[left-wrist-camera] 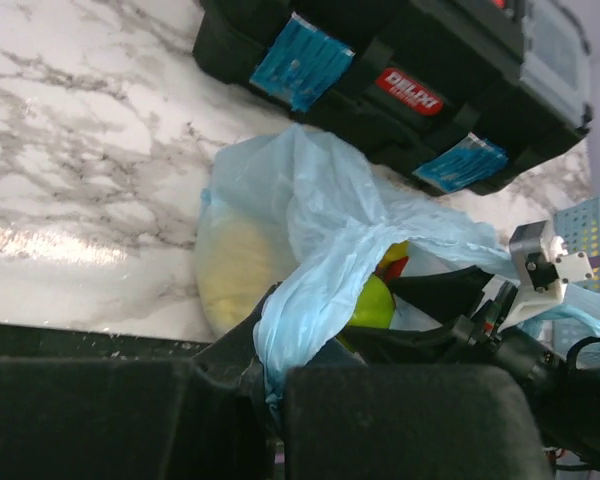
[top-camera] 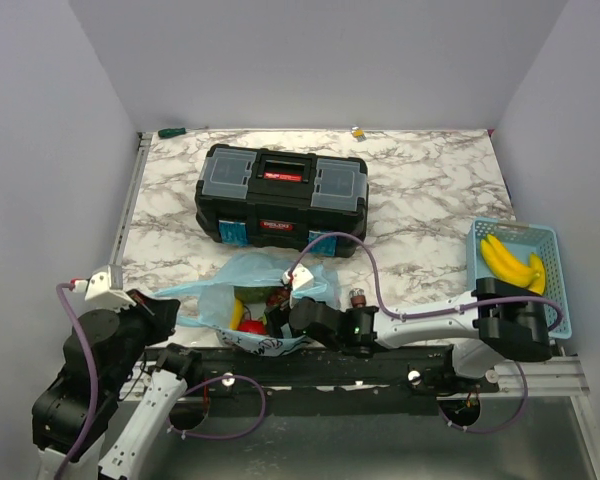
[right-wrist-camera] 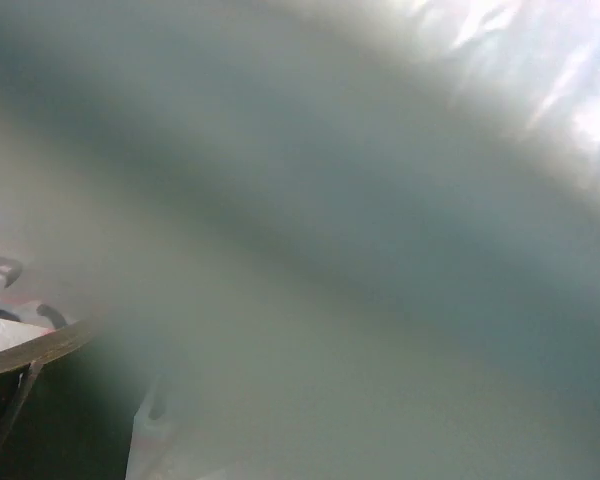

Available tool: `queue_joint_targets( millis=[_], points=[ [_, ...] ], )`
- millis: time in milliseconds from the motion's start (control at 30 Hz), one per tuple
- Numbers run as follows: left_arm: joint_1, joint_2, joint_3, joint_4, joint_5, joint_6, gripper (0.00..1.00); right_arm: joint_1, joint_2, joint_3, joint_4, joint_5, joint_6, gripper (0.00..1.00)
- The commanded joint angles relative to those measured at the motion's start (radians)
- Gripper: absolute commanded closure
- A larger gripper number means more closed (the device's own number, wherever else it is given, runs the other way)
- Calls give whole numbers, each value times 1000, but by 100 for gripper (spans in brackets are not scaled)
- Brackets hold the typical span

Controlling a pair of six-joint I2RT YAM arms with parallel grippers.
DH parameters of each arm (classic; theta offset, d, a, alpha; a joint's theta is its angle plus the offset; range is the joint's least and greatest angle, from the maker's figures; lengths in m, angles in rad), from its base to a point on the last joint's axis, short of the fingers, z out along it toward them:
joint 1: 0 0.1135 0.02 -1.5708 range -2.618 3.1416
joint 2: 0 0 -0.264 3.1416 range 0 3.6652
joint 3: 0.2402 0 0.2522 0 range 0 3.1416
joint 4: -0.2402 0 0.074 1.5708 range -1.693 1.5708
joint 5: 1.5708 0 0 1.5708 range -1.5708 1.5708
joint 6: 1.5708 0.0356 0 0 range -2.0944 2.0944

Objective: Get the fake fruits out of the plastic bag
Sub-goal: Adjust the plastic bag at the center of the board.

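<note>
The light-blue plastic bag (top-camera: 242,275) lies near the table's front edge, its mouth facing the arms. My left gripper (top-camera: 170,304) is shut on a twisted handle of the plastic bag (left-wrist-camera: 310,230), which is pinched between the black fingers (left-wrist-camera: 400,420). A green fake fruit (left-wrist-camera: 376,302) and a yellow-and-red one (left-wrist-camera: 395,260) show in the mouth; from above I see yellow (top-camera: 237,312) and red (top-camera: 252,328) fruit. My right gripper (top-camera: 278,312) reaches into the mouth, its fingertips hidden among the fruit. The right wrist view shows mostly blurred bag film (right-wrist-camera: 380,200).
A black toolbox (top-camera: 282,195) stands just behind the bag. A light-blue mesh basket (top-camera: 558,290) holding bananas (top-camera: 510,262) sits at the right edge, beside the right arm's base. A small green object (top-camera: 170,132) and a small yellow one (top-camera: 357,131) lie by the back wall.
</note>
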State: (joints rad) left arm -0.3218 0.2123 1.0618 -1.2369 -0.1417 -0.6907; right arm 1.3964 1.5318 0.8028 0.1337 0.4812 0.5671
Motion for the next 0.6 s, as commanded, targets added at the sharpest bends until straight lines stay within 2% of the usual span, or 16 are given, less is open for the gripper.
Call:
queue_joint_targets(
  millis=[0,33,67,167,300,367,467,567],
  points=[
    [6,65,7,-119,-39,9,100,6,22,-6,-18,87,-13,0],
    [6,69,1,-130,-26,11,98,5,3,-6,-14,91,-21,0],
    [6,67,-11,-139,-7,15,90,5,-19,-7,-4,93,-26,0],
    [5,44,-26,-152,68,23,47,6,-55,1,1,103,-30,0],
    [6,26,69,-153,209,15,8,6,-56,40,-24,99,-26,0],
    [5,29,118,-119,320,-4,1,5,-59,71,-52,78,-26,0],
    [5,48,136,-84,450,-56,1,6,-68,97,-50,68,-36,0],
    [6,41,71,-79,401,-186,1,5,-74,125,-63,68,-41,0]
  ],
)
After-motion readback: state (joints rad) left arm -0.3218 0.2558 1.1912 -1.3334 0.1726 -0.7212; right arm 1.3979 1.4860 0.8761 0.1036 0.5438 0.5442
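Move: The plastic bag's middle lies about 15 cm right of the left gripper, 4 cm farther out and 20 cm below; the gripper holds the bag's gathered left handle. From the right gripper, already open in the bag's mouth, that middle is roughly 4 cm left, 1 cm ahead and 4 cm down. The red apple is 7 cm to its left and 3 cm back, the yellow mango 10 cm left and 1 cm back, the green melon 7 cm left and 3 cm ahead. Lower the left gripper about 3.5 cm and spread its fingers wide to let go of the bag's gathered handle, then draw it back and to the right, some 4 cm each way, while rising about 6 cm and turning clockwise. Meanwhile dip the right gripper slightly, then raise it about 5 cm over the fruit, fingers kept wide open. ##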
